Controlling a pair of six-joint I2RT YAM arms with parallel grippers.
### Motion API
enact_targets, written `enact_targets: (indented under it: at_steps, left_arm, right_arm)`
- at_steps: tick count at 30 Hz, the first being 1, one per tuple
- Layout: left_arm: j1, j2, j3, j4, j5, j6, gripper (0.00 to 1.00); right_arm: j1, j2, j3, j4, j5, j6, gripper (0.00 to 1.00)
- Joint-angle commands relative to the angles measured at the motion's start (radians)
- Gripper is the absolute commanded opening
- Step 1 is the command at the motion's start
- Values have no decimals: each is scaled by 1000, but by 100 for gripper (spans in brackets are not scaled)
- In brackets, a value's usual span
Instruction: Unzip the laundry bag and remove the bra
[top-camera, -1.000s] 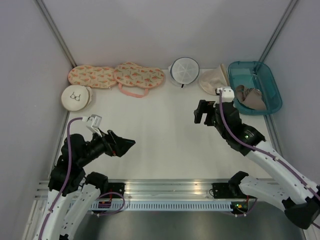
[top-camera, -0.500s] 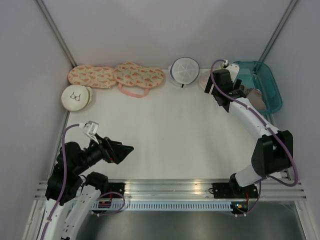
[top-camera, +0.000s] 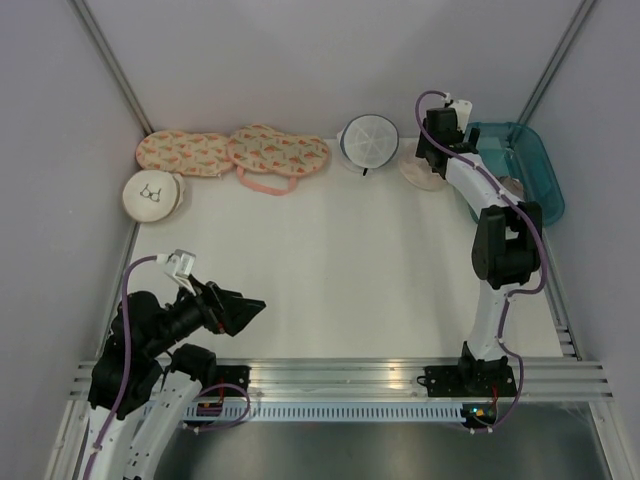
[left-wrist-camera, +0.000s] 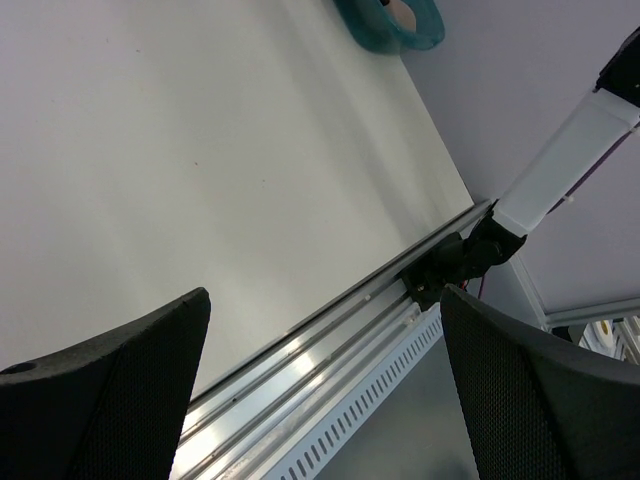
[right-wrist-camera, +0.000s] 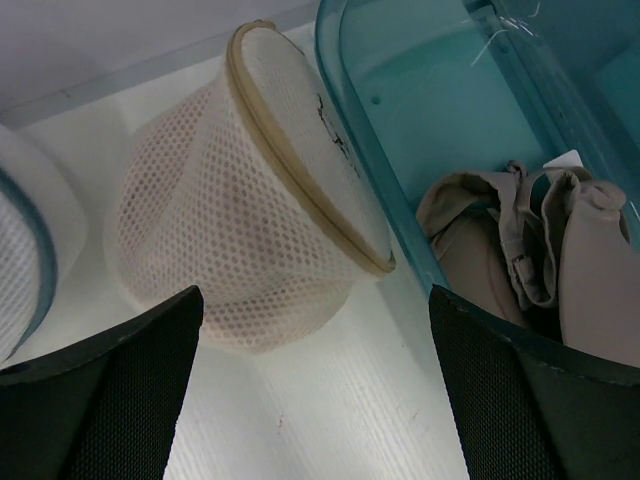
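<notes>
The laundry bag (right-wrist-camera: 250, 220) is a cream mesh dome with a tan rim, lying on its side against the teal bin. It also shows in the top view (top-camera: 412, 168) at the back right. A faint pinkish tint shows through the mesh; the bra itself is hidden. My right gripper (right-wrist-camera: 315, 300) is open and empty, just above and in front of the bag; in the top view (top-camera: 428, 155) it hangs over it. My left gripper (top-camera: 245, 305) is open and empty near the table's front left, far from the bag, and faces the front rail in its wrist view (left-wrist-camera: 325, 295).
A teal bin (top-camera: 530, 150) at the back right holds a tan-grey bra (right-wrist-camera: 520, 260). A white mesh bag (top-camera: 368, 140) with a dark rim stands left of the laundry bag. Two peach pouches (top-camera: 230, 152) and another cream round bag (top-camera: 152, 195) with a bra drawing lie at the back left.
My right arm has swung from mid-table to the back right, over the laundry bag. My left arm has pulled back slightly toward the front edge.
</notes>
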Motion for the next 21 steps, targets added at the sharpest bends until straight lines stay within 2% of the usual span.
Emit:
enact_targets:
  at_steps: [1,5,8,10,11,14,16,17,19,20,21]
  left_arm:
    - [1,-15,-2,-30,17,-32,100]
    - [1,-29,3,-37,17,-48,100]
    - [1,-35,12,-45,10,-52,100]
    - [1,-38,14,-48,0,-52,100]
    - [3,-40,15,-50,-3,-54,100]
    - [1,-40,12,-50,-4,-57,100]
    - [1,-37,12,-50,-4,-59,100]
    - [3,-37,12,-50,-4,-57,100]
    - [3,-35,14,-50,-4,-57,100]
    - [1,-37,12,-50,-6,-58,100]
    - [3,-37,12,-50,-4,-59,100]
  right_arm:
    - [-16,62,101,-5,46,-66,98]
    - [-21,151,181,-2,49,-108,98]
    - [-32,192,224,-14,-16,-123,97]
    - [-33,225,243,-23,-54,-135,85]
    - [-33,235,249,-32,-60,-134,71]
    - [-35,229,234,-28,-72,-135,46]
    - [-35,225,226,-23,-69,-141,37]
    - [-35,217,223,-26,-65,-146,25]
    - [-35,203,214,-32,-56,-146,7]
    - [-33,177,206,-37,-50,-141,0]
    - [-33,161,194,-39,-46,-134,0]
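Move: Ahead and below the right hand is the cream laundry bag, its middle some 5 cm forward, 2 cm left and 8 cm down; its zip edge faces the basket. The teal basket lies level fore-and-aft, about 18 cm right and 9 cm down, with the grey-brown garment inside 16 cm right, 3 cm back and 11 cm down. A round blue-rimmed bag is 6 cm ahead, 16 cm left and 8 cm down. From the left hand the laundry bag lies about 50 cm forward, 42 cm right and 17 cm down. Dipping onto the laundry bag's zip edge, the right hand goes down and forward in about equal measure, some 5 cm and 4 cm, its wrist turning only slightly. The forward reach ends first. Wide open at the outset, the fingers begin closing on the way down and shut almost fully on the beige zip band, pinching it between their tips. ##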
